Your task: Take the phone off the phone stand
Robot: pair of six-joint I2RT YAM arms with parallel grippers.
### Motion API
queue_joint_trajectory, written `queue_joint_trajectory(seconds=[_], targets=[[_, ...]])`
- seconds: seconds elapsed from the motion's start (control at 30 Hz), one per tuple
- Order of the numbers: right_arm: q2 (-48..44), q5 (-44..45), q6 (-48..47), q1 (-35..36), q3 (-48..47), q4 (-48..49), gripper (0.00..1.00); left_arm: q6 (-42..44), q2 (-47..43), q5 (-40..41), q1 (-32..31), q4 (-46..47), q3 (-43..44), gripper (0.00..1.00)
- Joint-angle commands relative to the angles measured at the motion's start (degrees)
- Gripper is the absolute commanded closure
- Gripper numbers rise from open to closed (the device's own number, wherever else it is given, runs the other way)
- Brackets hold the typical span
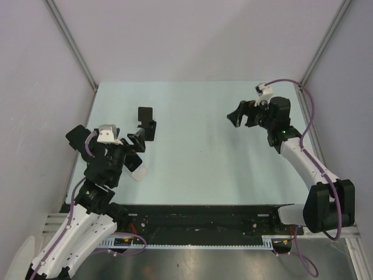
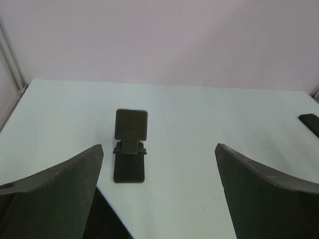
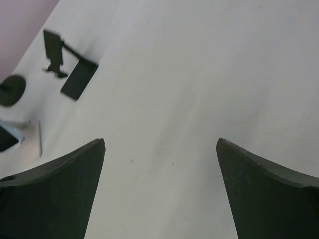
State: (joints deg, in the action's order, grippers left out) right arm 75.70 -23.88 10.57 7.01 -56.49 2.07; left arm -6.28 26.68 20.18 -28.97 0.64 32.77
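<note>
The black phone stand (image 1: 145,116) stands upright at the table's left middle, and I see no phone on it. In the left wrist view the stand (image 2: 130,145) shows a bare back plate and a flat base. It also shows far off in the right wrist view (image 3: 64,62). My left gripper (image 1: 144,136) is open and empty, just in front of the stand (image 2: 158,146). My right gripper (image 1: 237,115) is open and empty at the right back, over bare table (image 3: 160,140). A dark flat shape (image 2: 310,122) at the left wrist view's right edge cannot be identified.
The pale green table (image 1: 198,163) is walled by lilac panels at the back and sides. The black rail with the arm bases (image 1: 198,219) runs along the near edge. Parts of the left arm (image 3: 20,114) show at the right wrist view's left edge.
</note>
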Motion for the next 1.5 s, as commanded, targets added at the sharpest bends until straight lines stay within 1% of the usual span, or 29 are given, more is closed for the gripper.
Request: queue_joint_trajectory(seconds=[0.0,0.1,0.23,0.3,0.43,0.5,0.53,0.7,0.9,1.03,1.13,1.23,1.33,1.47], targets=[[-3.6,0.9,-2.6,5.8,4.6,1.2,0.0,-3.1,0.7,7.8,0.2,-6.2,2.0,0.0],[-5.3,-0.1,-2.5,8.5,8.1,1.5,0.0,-5.4,0.1,10.1,0.2,-10.0,1.2,0.0],[-8.5,-1.1,-1.5,9.9,12.6,3.5,0.0,-9.2,-1.8,11.8,0.1,-15.4,0.7,0.0],[-10.0,-1.5,-1.4,10.0,14.8,4.0,0.0,-10.0,-1.8,12.5,0.1,-16.6,0.4,0.0],[-12.4,-1.4,-1.7,10.1,17.6,4.4,0.0,-11.9,1.1,18.4,0.1,-20.1,1.0,0.0],[-13.7,-1.7,-1.3,10.0,18.9,5.2,0.0,-13.1,3.8,18.8,0.3,-20.7,1.9,0.0],[-14.0,-2.0,-1.3,10.0,19.2,5.5,0.0,-14.5,4.7,18.7,0.4,-21.1,2.4,0.0],[-16.1,-2.9,-1.4,10.0,20.6,5.6,0.0,-15.5,11.6,18.8,1.8,-21.2,6.1,0.0],[-17.7,-3.4,-1.8,10.0,21.9,5.9,0.0,-19.8,17.4,16.1,6.6,-23.0,9.0,0.0],[-18.9,-3.1,-2.0,10.1,22.3,5.6,0.0,-23.8,17.6,17.9,7.9,-26.1,11.3,0.0],[-19.5,-3.1,-2.0,10.0,22.6,5.8,0.0,-24.4,16.8,20.3,7.9,-28.2,12.3,0.0],[-19.8,-3.2,-2.0,10.0,22.6,6.0,0.0,-23.9,17.2,21.1,8.2,-29.9,12.8,0.0],[-20.2,-3.4,-2.0,10.1,22.7,5.9,0.0,-24.7,18.2,22.5,9.2,-31.0,12.3,0.0],[-20.5,-3.5,-2.0,10.0,23.1,5.9,0.0,-26.1,18.9,22.2,11.5,-31.2,11.3,0.0]])
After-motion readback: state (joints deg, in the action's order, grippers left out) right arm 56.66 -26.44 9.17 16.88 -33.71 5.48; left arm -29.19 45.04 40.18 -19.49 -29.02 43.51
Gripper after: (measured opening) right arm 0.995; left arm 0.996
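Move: The light-cased phone leaning on its stand is the left hand's aim: almost underneath, some 21 cm below, about 2 cm back and 3 cm left of that hand. At much the same depth, the black round-base stand is around 3 cm ahead and 22 cm left of the left hand, while the empty black stand lies about 17 cm straight ahead and 26 cm down. From the right hand the light-cased phone is roughly 46 cm left, 16 cm back and 15 cm lower. No contact yet: the left hand sinks about 10 cm towards the light-cased phone while drifting left, then slides on left nearly level, some 9 cm left in all, tipping its open fingers down and turning them counter-clockwise by roughly 30 degrees each. The right hand, empty and open, draws back about 11 cm, sinking and moving left around 5 cm, away from the phone laid at the far right. ##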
